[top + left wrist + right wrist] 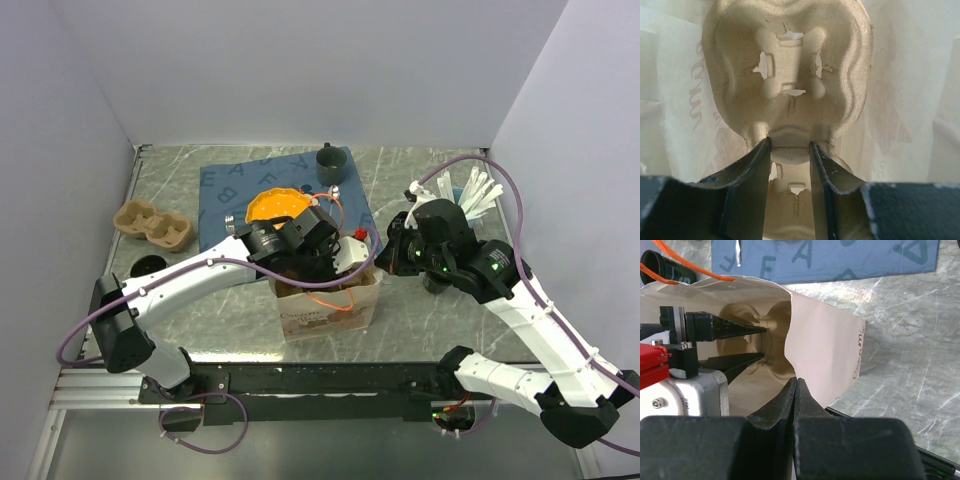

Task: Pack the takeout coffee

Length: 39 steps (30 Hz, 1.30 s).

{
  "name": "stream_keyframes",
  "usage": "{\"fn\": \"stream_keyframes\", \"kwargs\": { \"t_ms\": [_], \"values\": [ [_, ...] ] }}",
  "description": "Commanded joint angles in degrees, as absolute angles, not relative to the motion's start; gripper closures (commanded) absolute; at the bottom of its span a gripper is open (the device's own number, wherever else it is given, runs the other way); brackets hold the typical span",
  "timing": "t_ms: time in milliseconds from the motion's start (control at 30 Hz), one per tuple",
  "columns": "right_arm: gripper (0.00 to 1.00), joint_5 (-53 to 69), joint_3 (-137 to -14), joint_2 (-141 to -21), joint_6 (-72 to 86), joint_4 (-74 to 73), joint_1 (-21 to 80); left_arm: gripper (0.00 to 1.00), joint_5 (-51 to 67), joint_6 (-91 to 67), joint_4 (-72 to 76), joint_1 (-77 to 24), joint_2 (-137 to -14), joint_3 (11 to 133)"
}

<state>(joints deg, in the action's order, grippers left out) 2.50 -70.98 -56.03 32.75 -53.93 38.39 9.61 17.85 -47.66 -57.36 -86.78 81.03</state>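
Note:
A brown paper bag [330,310] stands upright at the table's front middle. My left gripper [790,145] reaches down inside it, its fingers clamped on the middle ridge of a moulded cardboard cup carrier [790,65] that lies against the bag's inner wall. In the right wrist view the same carrier [775,320] shows deep in the bag [825,345], between the left fingers [740,330]. My right gripper [796,381] is shut on the bag's right rim, pinching the paper; from above it [385,245] sits at the bag's right top edge. No coffee cup shows in the bag.
A second cup carrier [153,225] lies at the left. A blue lettered cloth [230,190] at the back carries an orange dish [277,205] and a dark cup [329,157]. White utensils [478,190] lie at the back right.

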Motion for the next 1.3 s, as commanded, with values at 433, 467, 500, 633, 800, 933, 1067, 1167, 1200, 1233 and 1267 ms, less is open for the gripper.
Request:
{"fn": "stream_keyframes", "kwargs": {
  "t_ms": [433,467,500,633,800,933,1067,1167,1200,1233,1267],
  "values": [
    [0.98,2.4,-70.7,-55.4,31.8,-51.9,38.6,0.45,6.9,13.7,-44.6,-57.8,-86.0,83.7],
    [0.98,2.5,-70.5,-55.4,31.6,-51.9,38.6,0.38,6.9,13.4,-44.9,-57.9,-85.7,84.5],
    [0.98,2.5,-70.4,-55.5,31.7,-51.8,38.6,0.35,6.8,13.3,-45.1,-57.8,-85.5,84.8],
    [0.98,2.8,-70.0,-55.5,31.7,-51.2,38.6,0.25,5.8,12.6,-45.9,-57.8,-84.4,86.5],
    [0.98,2.7,-69.6,-55.4,31.6,-51.2,38.6,0.12,4.7,11.3,-45.8,-57.9,-82.6,87.8],
    [0.98,2.8,-69.4,-55.1,31.8,-51.3,38.7,0.06,4.1,9.8,-45.3,-57.9,-81.4,90.3],
    [0.97,3.3,-69.0,-54.8,32.5,-50.9,38.7,0.03,2.6,7.0,-44.5,-57.8,-79.7,92.2],
    [0.96,3.0,-69.1,-54.5,33.0,-50.7,38.6,0.03,0.2,3.8,-43.8,-57.8,-78.8,93.8],
    [0.96,3.0,-69.2,-54.4,33.1,-50.8,38.7,0.03,0.2,3.0,-43.2,-57.8,-78.5,94.1],
    [0.96,3.1,-69.4,-54.5,33.2,-50.9,38.6,0.03,-1.6,2.6,-42.7,-57.8,-77.5,94.4],
    [0.95,3.2,-69.7,-54.6,33.5,-51.1,38.6,0.03,-1.9,1.5,-40.8,-57.8,-76.8,94.3]
  ]
}}
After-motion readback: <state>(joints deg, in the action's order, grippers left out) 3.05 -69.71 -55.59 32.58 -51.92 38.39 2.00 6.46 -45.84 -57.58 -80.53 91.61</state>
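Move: The left gripper already pinches the bridge of the cardboard cup carrier inside the takeout bag; the bag's floor is straight below it, roughly 8 cm down. The bag's right rim is about 13 cm to its right, level fore and aft and some 8 cm higher. The yellow plate lies about 23 cm ahead, 11 cm left and 8 cm lower. From the right gripper, the bag floor is about 13 cm left, level fore and aft and 16 cm down. Hold the left gripper still over the bag floor for a moment, then spread its fingers wide to let go of the carrier's bridge. As they open, draw the hand up out of the bag, about 11 cm and gathering speed, with only a slight drift forward. Let the wrist turn some 20 degrees on the way, so that the fingertips swing forward and point more steeply down. ##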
